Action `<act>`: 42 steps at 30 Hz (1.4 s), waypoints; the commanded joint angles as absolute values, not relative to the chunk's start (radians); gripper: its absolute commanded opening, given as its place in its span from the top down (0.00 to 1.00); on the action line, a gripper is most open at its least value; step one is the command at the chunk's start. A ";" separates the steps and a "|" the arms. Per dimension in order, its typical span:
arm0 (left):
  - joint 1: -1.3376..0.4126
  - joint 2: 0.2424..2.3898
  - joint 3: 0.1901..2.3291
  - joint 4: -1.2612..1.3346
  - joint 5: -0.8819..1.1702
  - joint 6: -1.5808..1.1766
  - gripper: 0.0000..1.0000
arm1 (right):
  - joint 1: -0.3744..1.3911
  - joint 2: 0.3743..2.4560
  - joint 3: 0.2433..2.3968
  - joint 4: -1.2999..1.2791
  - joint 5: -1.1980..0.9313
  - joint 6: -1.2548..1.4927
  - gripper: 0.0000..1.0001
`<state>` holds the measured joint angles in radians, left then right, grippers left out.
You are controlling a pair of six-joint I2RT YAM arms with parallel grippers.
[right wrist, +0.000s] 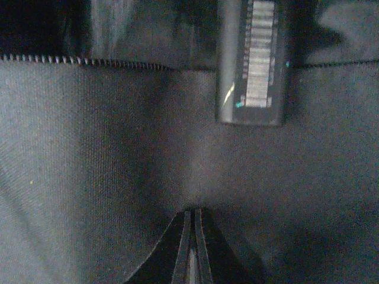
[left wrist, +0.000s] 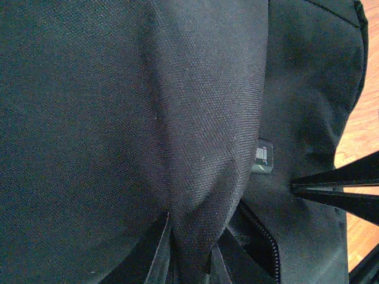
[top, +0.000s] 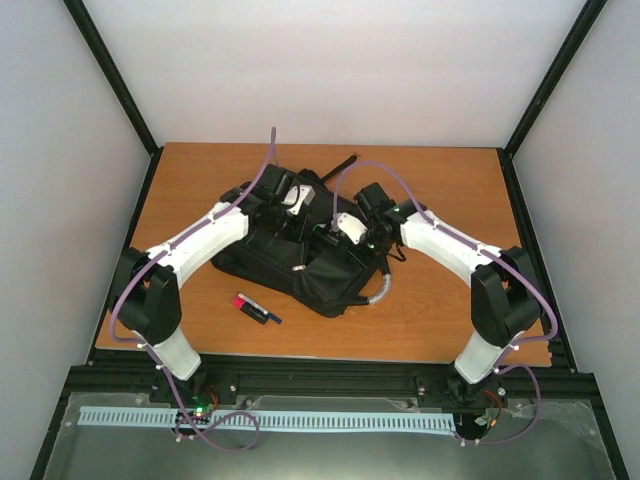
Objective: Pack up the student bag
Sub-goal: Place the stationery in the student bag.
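The student bag is a large black fabric backpack lying flat in the middle of the table, with a grey loop handle at its right side. My left gripper is over the bag's back part. In the left wrist view it is shut on a raised fold of the bag's fabric. My right gripper is down on the bag's middle. Its jaws are pressed together on a faint crease of the fabric, just below a black marker-like item with a white barcode.
A red and black marker-like item lies on the wooden table in front of the bag. An open zip line crosses the bag above the right fingers. The right gripper's black fingers reach in below the item with the barcode.
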<state>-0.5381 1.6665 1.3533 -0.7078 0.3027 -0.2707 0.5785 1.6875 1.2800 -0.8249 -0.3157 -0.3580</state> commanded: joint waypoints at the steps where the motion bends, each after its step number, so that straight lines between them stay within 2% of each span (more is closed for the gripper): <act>1: -0.558 1.612 1.389 -0.691 0.358 -0.281 0.88 | 0.585 1.674 1.238 -0.648 -0.339 -0.379 0.97; 14: -0.563 1.614 1.389 -0.697 0.345 -0.274 0.88 | 0.590 1.813 1.321 -0.446 -0.409 -0.298 0.97; 22: -0.563 1.600 1.385 -0.692 0.335 -0.276 0.88 | 0.595 1.829 1.289 -0.303 -0.400 -0.192 0.97; 29: -0.563 1.613 1.387 -0.698 0.325 -0.274 0.88 | 0.595 1.864 1.342 -0.410 -0.427 -0.215 0.91; 32: -0.563 1.628 1.393 -0.710 0.327 -0.276 0.77 | 0.591 1.789 1.311 -0.456 -0.430 -0.259 0.86; 38: -0.566 1.613 1.454 -0.780 0.309 -0.306 0.38 | 0.516 1.618 1.235 -0.565 -0.470 -0.344 0.74; 42: -0.566 1.527 1.447 -0.814 0.243 -0.358 0.26 | 0.403 1.539 1.183 -0.587 -0.456 -0.381 0.61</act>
<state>-0.5613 1.6333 1.4071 -0.7605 0.2977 -0.3038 0.5034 1.6108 1.2278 -0.5362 -0.4553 -0.3187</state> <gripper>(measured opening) 0.705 0.345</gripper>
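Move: The highlighter, half in the bag's open pocket with its butt end sticking out, has its middle about 5 cm ahead and 5 cm left of the closed right gripper, at about its height. The bag flap held by the left gripper is some 10 cm left and 5 cm ahead of the right one, 4 cm higher; the bag handle is 6 cm right, 6 cm back and 5 cm lower. From the left gripper the highlighter lies about 6 cm right, level fore and aft, 4 cm down. Drive the closed right fingertips about 10 cm forward and left, nearly level, against the highlighter's butt end to push it under the flap, tilting the hand some 15 degrees as you go. Meanwhile keep the flap pinched with the left gripper, then open it wide to let go and lift about 2 cm. Draw the right hand back to the right and up 5 cm, fingers partly opening. ##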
